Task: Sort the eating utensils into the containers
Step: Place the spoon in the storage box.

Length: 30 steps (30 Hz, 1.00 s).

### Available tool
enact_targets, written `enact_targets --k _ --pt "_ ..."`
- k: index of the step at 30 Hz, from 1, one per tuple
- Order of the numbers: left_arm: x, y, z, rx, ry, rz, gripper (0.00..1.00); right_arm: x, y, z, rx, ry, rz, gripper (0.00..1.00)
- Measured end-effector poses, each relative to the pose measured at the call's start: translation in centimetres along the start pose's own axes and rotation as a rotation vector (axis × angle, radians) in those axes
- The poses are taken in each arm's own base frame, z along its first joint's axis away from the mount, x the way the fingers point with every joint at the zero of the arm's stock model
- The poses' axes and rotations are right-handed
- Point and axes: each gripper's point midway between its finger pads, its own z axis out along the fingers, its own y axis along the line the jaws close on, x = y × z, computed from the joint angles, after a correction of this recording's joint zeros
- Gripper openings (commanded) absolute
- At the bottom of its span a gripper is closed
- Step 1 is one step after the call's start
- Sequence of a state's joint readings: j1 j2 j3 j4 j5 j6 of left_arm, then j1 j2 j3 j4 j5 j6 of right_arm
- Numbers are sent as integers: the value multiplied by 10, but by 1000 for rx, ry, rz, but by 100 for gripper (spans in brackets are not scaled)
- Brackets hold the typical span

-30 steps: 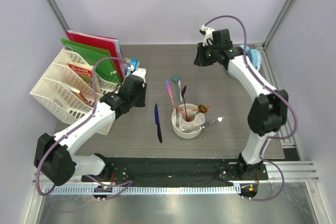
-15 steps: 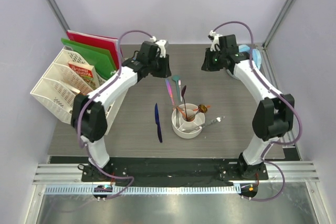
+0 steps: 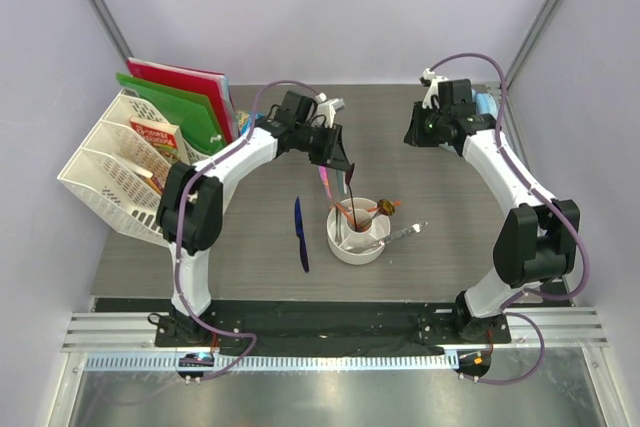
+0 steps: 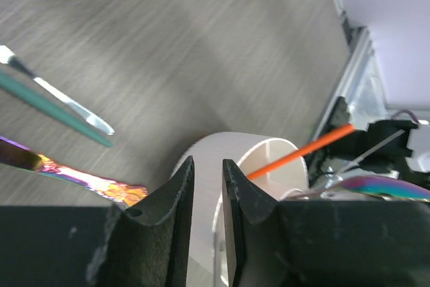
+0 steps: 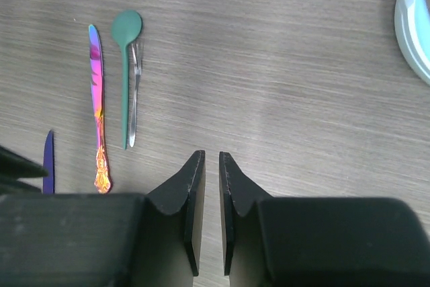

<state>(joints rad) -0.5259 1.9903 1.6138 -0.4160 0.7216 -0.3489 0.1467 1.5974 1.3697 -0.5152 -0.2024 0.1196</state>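
Note:
The white round divided cup (image 3: 336, 238) stands mid-table with orange chopsticks (image 4: 299, 154), an orange spoon (image 3: 386, 207) and a silver piece (image 3: 405, 234) leaning out of it. Just behind it lie an iridescent knife (image 5: 97, 105), a teal spoon (image 5: 125, 65) and a silver fork (image 5: 134, 92). A dark blue knife (image 3: 300, 234) lies left of the cup. My left gripper (image 3: 345, 165) hovers over the cup's far rim (image 4: 263, 152), its jaws a narrow gap apart and empty (image 4: 207, 161). My right gripper (image 5: 208, 159) hangs over bare table at the back right, also narrowly open and empty.
A white lattice file rack (image 3: 110, 172) with books and red and green folders (image 3: 180, 97) fills the left side. A light blue bowl (image 5: 413, 25) sits at the back right corner, behind the right arm. The left arm stretches across the table's back left.
The left arm swung in from the left and its gripper came over the cup's far side. The right gripper drifted to the right. Both jaw gaps narrowed slightly.

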Motion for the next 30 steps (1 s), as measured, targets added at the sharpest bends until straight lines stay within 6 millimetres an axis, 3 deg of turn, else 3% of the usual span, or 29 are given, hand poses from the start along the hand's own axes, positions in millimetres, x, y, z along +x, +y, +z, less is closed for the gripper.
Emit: enact_targets --k 13,19,24,30 --pt "5 -72 -30 138 8 68 23 3 -4 2 7 1 24 19" --pt "29 -96 -22 160 80 79 23 9 -8 4 15 13 35 20" --pt "38 -100 -16 141 105 90 24 15 -11 6 20 23 45 20" --pt "32 -82 -16 51 76 93 27 21 -12 8 24 38 56 22"
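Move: The spoon already stands in the white divided storage box. Its middle is about 6 cm back from my left hand, 2 cm to the right and 4 cm lower, its bowl up by my fingertips. The storage box centres some 11 cm back, 3 cm right and 10 cm below; the rainbow knife lies about 6 cm ahead and 5 cm left, the green spoon 7 cm ahead and 2 cm left, both 15 cm down. From my right hand the spoon is roughly 11 cm back and 15 cm left. With my nearly shut left fingers at the far side of the upright spoon, I sweep back over the storage box by about 9 cm, rising some 6 cm on the way and drifting slightly right, pushing the spoon along rather than gripping it. Then I ease forward a centimetre or two and sink a little, the tips staying close to the stem. ##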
